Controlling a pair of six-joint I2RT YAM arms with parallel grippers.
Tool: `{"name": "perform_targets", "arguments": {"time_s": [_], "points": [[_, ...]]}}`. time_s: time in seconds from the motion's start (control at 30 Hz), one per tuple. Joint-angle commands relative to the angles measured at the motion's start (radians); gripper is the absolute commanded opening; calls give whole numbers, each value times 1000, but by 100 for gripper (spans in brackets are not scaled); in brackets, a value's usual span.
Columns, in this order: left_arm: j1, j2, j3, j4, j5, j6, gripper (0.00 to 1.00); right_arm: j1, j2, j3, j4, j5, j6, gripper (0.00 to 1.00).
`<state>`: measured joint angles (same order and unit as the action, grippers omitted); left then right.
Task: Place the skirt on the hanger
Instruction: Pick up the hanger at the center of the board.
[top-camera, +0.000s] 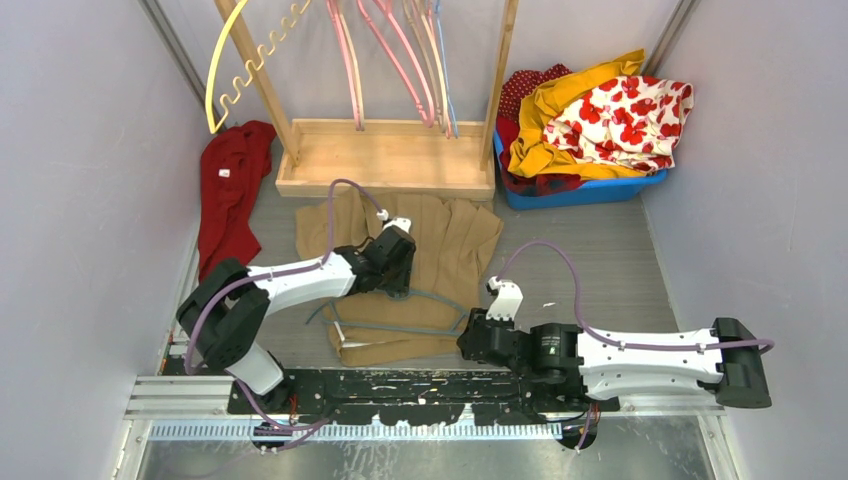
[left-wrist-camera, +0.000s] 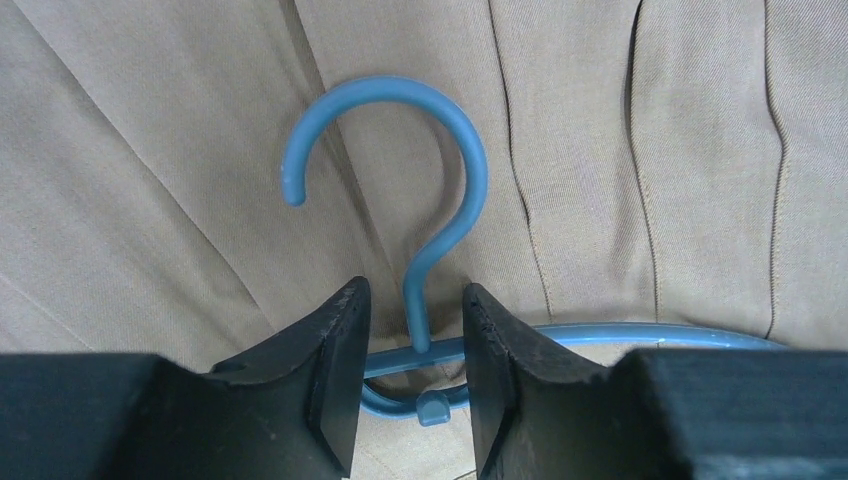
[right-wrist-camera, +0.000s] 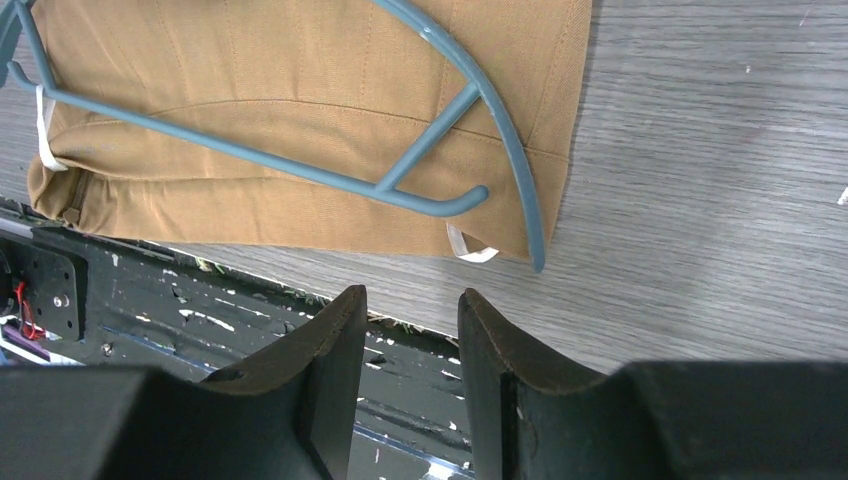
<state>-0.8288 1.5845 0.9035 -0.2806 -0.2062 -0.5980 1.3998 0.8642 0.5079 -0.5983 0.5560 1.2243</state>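
The tan skirt (top-camera: 450, 235) lies flat on the table with the blue-grey hanger (top-camera: 400, 327) resting on its near part. My left gripper (top-camera: 400, 288) points down at the base of the hanger's hook. In the left wrist view the hanger (left-wrist-camera: 470, 170) has its thin neck between the two fingers of the left gripper (left-wrist-camera: 415, 300), with a gap on each side, over the skirt (left-wrist-camera: 650, 150). My right gripper (top-camera: 468, 340) stands open and empty by the skirt's near right corner. In the right wrist view the right gripper (right-wrist-camera: 410, 305) sits short of the hanger (right-wrist-camera: 300, 170) and the skirt (right-wrist-camera: 300, 70).
A wooden rack base (top-camera: 385, 160) stands at the back with pink hangers (top-camera: 400, 50) and a yellow one (top-camera: 215, 70) above it. A red garment (top-camera: 230, 190) lies at the left wall. A blue bin (top-camera: 590, 190) heaped with clothes is back right. A black rail (top-camera: 420, 385) runs along the near edge.
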Motion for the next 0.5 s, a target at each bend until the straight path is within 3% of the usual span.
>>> {"name": "perform_targets", "arguments": {"time_s": [0.0, 0.07, 0.17, 0.47], "points": [[-13, 8, -4, 49, -33, -10, 39, 4, -32, -17, 24, 21, 10, 44], [-17, 12, -4, 48, -41, -14, 34, 5, -41, -24, 22, 24, 12, 44], [-23, 11, -7, 49, -48, -19, 18, 4, -53, -32, 20, 24, 15, 44], [-30, -38, -46, 64, -96, -47, 9, 4, -81, -46, 6, 22, 27, 43]]}}
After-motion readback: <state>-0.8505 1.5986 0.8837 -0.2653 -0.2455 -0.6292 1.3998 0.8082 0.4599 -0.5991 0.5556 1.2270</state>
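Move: The left hand is poised right over the hanger's neck, which lies straight below the fingertips, about 1 cm down and level with them both ways. The hanger's straight bar runs crosswise some 7 cm back of the neck, the hanger's right tip is about 13 cm to the right and 6 cm back, and the skirt's middle lies roughly 3 cm ahead beneath. From the right hand, the hanger's neck is about 14 cm ahead, 15 cm left and 5 cm lower. Sinking about 1 cm and easing back a touch, the left hand shuts its fingers from a bit under half open to nearly closed around the hanger's neck, just below the hook; the two pads come together on either side of the stem and pinch it, while the wrist hardly turns. ##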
